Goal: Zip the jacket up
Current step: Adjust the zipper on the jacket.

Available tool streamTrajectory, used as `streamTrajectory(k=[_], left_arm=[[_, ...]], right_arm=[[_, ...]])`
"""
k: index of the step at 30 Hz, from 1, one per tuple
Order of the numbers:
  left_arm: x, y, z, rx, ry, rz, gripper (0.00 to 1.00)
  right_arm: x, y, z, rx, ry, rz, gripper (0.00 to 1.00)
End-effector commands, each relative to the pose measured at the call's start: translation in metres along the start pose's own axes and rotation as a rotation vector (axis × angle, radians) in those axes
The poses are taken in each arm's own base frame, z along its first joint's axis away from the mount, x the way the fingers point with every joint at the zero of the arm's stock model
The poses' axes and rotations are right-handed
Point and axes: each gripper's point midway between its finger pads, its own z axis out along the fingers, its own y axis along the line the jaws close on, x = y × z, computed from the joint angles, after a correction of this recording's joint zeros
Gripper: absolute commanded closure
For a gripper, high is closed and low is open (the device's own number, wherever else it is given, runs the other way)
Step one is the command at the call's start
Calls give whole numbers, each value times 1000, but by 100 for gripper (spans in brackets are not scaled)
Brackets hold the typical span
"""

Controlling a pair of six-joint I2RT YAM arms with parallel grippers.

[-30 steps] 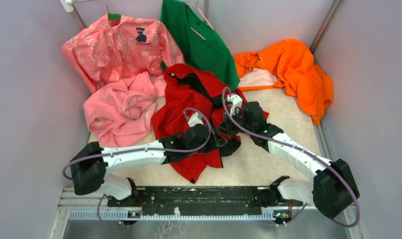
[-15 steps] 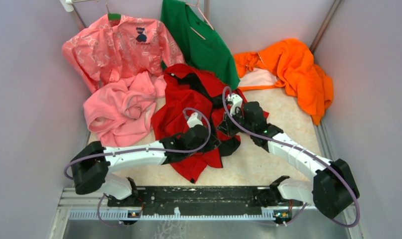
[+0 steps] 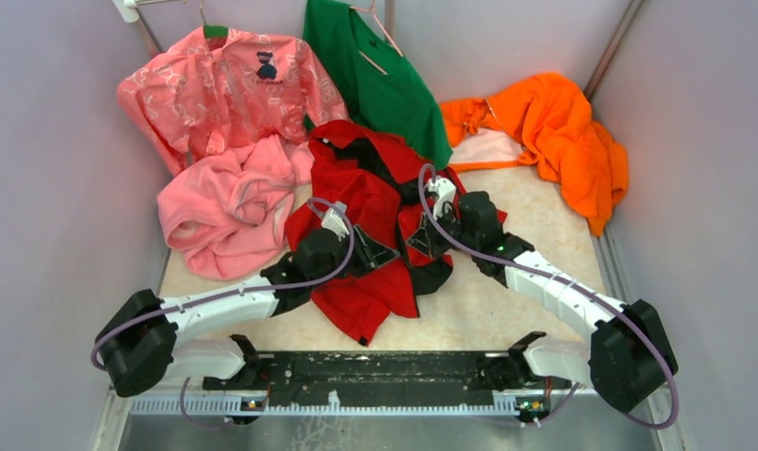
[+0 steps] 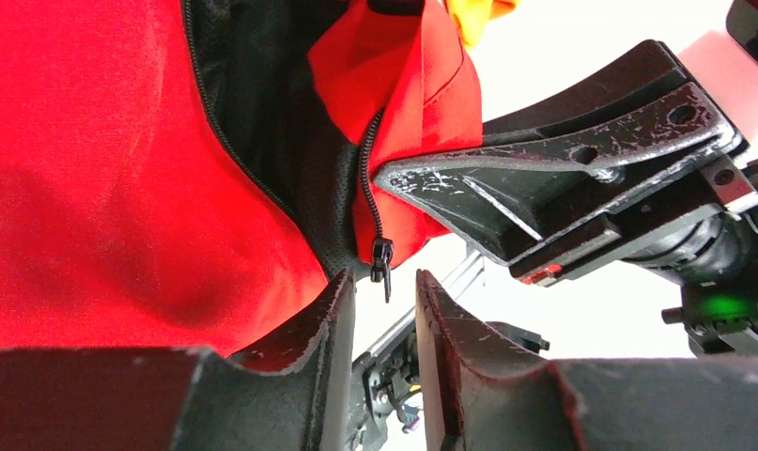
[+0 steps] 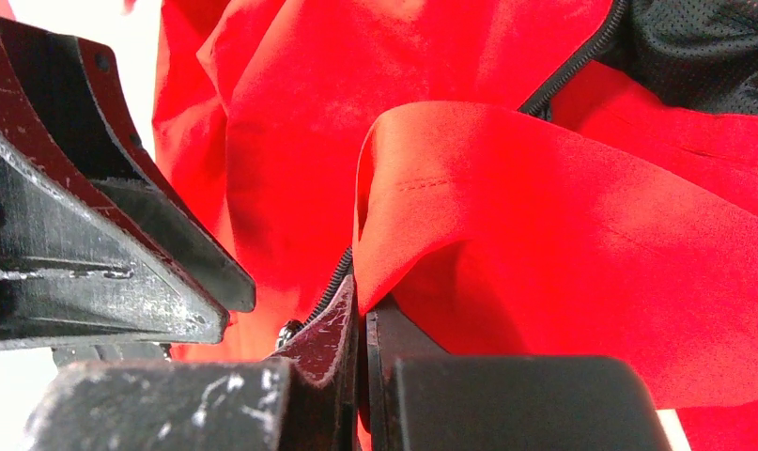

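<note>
The red jacket [image 3: 356, 188] lies crumpled mid-table, its dark lining showing. In the left wrist view, the dark zipper runs down the jacket [image 4: 93, 169] and ends in a small black pull [image 4: 382, 261]. That pull hangs just beyond the tips of my left gripper [image 4: 384, 278], which is open a narrow gap with nothing in it. My right gripper [image 5: 363, 303] is shut on a folded edge of the jacket [image 5: 544, 188], beside the zipper teeth. From above, the left gripper [image 3: 373, 252] and right gripper [image 3: 420, 241] sit close together at the jacket's lower front.
A pink fleece garment [image 3: 226, 207] lies left of the jacket, with a patterned pink shirt [image 3: 224, 85] behind it. A green garment [image 3: 375, 75] hangs at the back and an orange one [image 3: 553, 132] is heaped at the back right. Grey walls enclose both sides.
My left arm has drawn back to the left, away from the right gripper. Its jaws closed and then parted again. The right arm has not moved.
</note>
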Motion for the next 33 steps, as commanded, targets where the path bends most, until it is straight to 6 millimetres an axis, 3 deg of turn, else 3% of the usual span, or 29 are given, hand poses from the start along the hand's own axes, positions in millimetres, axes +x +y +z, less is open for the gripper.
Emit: streamTrajectory(k=[1, 5, 8, 11, 15, 20, 26, 33], left_arm=[[0, -20, -11, 136, 46, -7, 63], [-3, -33, -21, 257, 51, 157, 54], [6, -41, -26, 301, 117, 343, 45], [17, -54, -30, 343, 208, 389, 44], [24, -59, -34, 328, 263, 264, 44], [31, -40, -41, 324, 241, -116, 41], [33, -27, -30, 260, 215, -142, 38], [46, -29, -11, 292, 238, -181, 38]], right_arm=[[-7, 10, 1, -53, -34, -46, 100], [-6, 10, 0, -55, -31, -69, 100], [-6, 8, 0, -48, -33, -84, 100], [-4, 8, 1, -49, -29, -88, 100], [-3, 9, 3, -53, -22, -91, 100], [-1, 9, 4, -56, -18, -85, 100], [0, 11, 5, -67, -13, -76, 100], [0, 12, 5, -73, -12, -77, 100]])
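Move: The zipper slider hangs just beyond the left fingertips, about 3 cm to their right, 1 cm ahead and 1 cm lower. The pinched red flap is about 3 cm right, 2 cm ahead and 1 cm higher; the black lining bulge lies some 8 cm right, 4 cm back and 8 cm down. From the right hand, the slider is about 2 cm back, 1 cm left and 1 cm below. Left hand arcs up, then down, ending 5 cm back from the slider, fingers opening; right keeps pinching the flap. ##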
